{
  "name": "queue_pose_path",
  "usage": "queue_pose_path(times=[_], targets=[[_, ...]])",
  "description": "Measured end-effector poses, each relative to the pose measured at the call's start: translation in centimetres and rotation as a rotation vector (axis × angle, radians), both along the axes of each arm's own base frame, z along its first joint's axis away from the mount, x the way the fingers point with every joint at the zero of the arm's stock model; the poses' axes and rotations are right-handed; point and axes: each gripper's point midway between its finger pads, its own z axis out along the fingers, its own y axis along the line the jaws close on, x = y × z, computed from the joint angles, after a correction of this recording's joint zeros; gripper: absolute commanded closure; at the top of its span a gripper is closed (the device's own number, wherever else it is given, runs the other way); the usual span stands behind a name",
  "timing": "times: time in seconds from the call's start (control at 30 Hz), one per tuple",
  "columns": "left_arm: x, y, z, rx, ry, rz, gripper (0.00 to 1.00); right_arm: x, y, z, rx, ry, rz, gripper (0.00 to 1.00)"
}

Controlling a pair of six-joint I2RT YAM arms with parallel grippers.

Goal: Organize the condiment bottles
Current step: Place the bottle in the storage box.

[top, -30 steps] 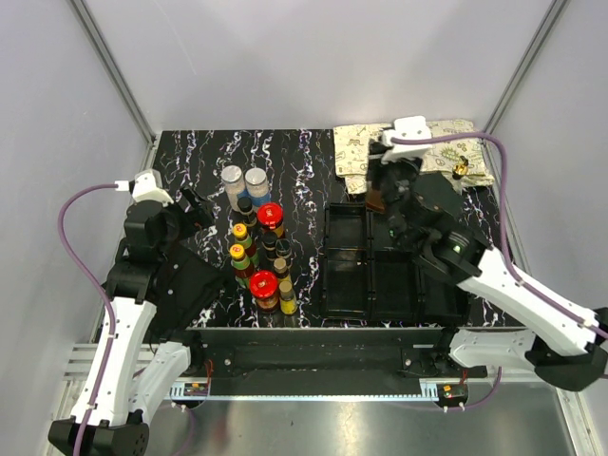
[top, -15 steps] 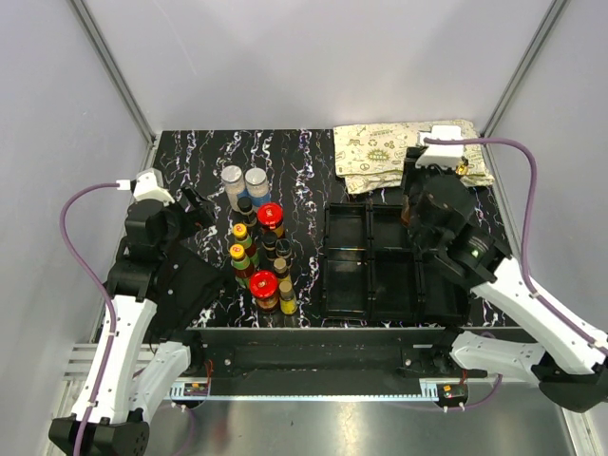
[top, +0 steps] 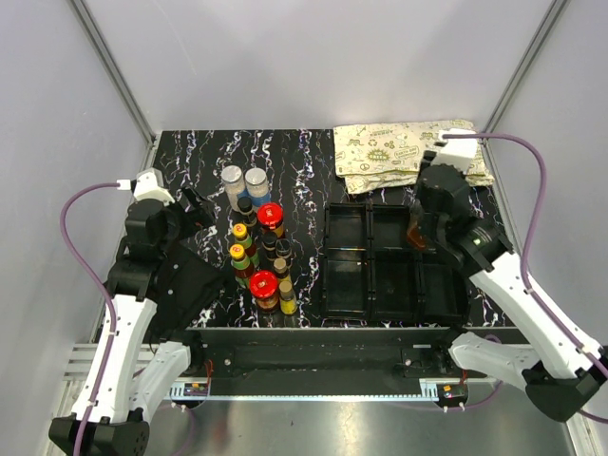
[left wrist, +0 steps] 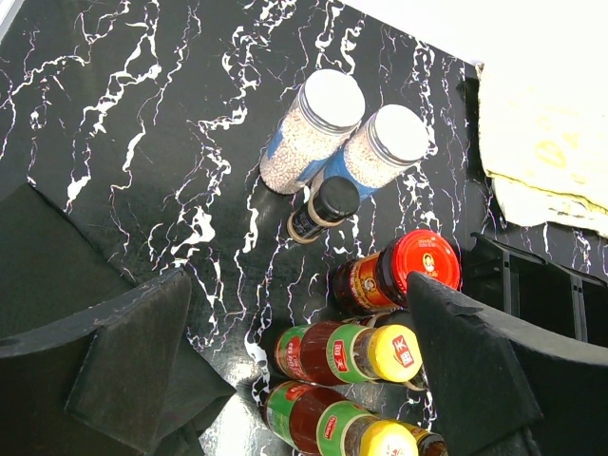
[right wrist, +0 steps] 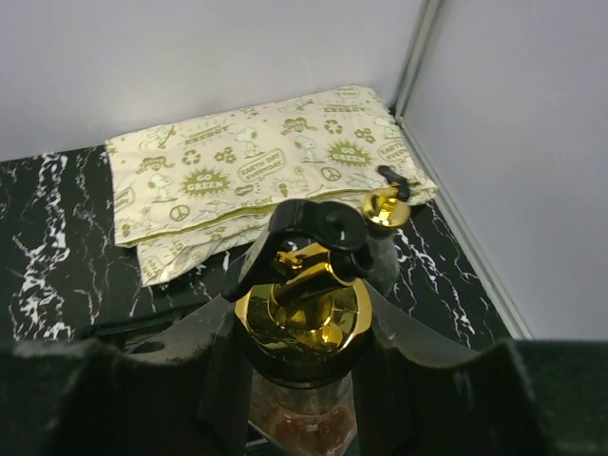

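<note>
My right gripper (top: pixel 418 234) (right wrist: pixel 302 380) is shut on a clear glass bottle with a gold spout (right wrist: pixel 304 309) (top: pixel 415 236) and holds it upright over the back right part of the black compartment tray (top: pixel 347 211). A second gold-spouted bottle (right wrist: pixel 385 211) stands just behind it by the cloth. The other condiment bottles stand in a cluster (top: pixel 261 252) left of the tray: two grey-lidded shakers (left wrist: pixel 328 114), black-capped bottles (left wrist: pixel 323 209), two red-lidded jars (left wrist: pixel 399 271), and yellow-capped sauces (left wrist: pixel 347 353). My left gripper (top: pixel 195 207) (left wrist: pixel 299 313) is open to the left of that cluster.
A folded cream printed cloth (top: pixel 389 152) (right wrist: pixel 256 171) lies at the back right corner. Grey walls close in the back and both sides. The black marble tabletop (top: pixel 199 152) reaches back left of the cluster.
My right arm has carried the gold-spouted bottle to the right, from over the tray's back middle to its right side. The left arm has not moved.
</note>
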Motion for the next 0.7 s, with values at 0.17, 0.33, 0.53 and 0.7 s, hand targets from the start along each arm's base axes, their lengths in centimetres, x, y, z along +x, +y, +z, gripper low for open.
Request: queue_pose_path(times=[0.17,0.33,0.53,0.7], targets=[[0.1,0.0,-0.1,0.0,0.005,-0.002,0.01,-0.8,-3.5,-0.4,0.041,-0.013,-0.093,1.0],[0.1,0.0,-0.1,-0.001,0.005,-0.001,0.01,-0.6,-5.4,-1.9,0.059,0.001,-0.155,1.0],[0.1,0.0,-0.1,-0.001,0.005,-0.001,0.01,0.0,-6.3,-3.6,0.069,0.017,-0.177,1.0],[0.2,0.0,-0.3,0.0,0.012,0.0,0.01,0.6,-6.5,-3.6,0.092,-0.031,-0.176,1.0]])
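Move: The right hand already pinches the gold-capped bottle by its neck. The storage box's right-hand column lies about 9 cm to that hand's right, 3 cm ahead and some 32 cm below. In its rear cell the first gold-capped bottle stands roughly 11 cm ahead and 9 cm right, its middle 20 cm lower; the empty middle column is about 3 cm left and 3 cm ahead. From the left hand the right-hand column is some 60 cm right and 5 cm ahead. The right hand keeps its pinch on the bottle's neck and carries it about 6 cm to the right, quickly at first and then easing off, from the middle column of the storage box towards the right-hand one, on the near side of the bottle already standing there. Once the sideways travel slows, the hand sinks some 3.5 cm and levels out, while the wrist turns about 10 degrees clockwise, bringing the fingers into line with the first bottle. ##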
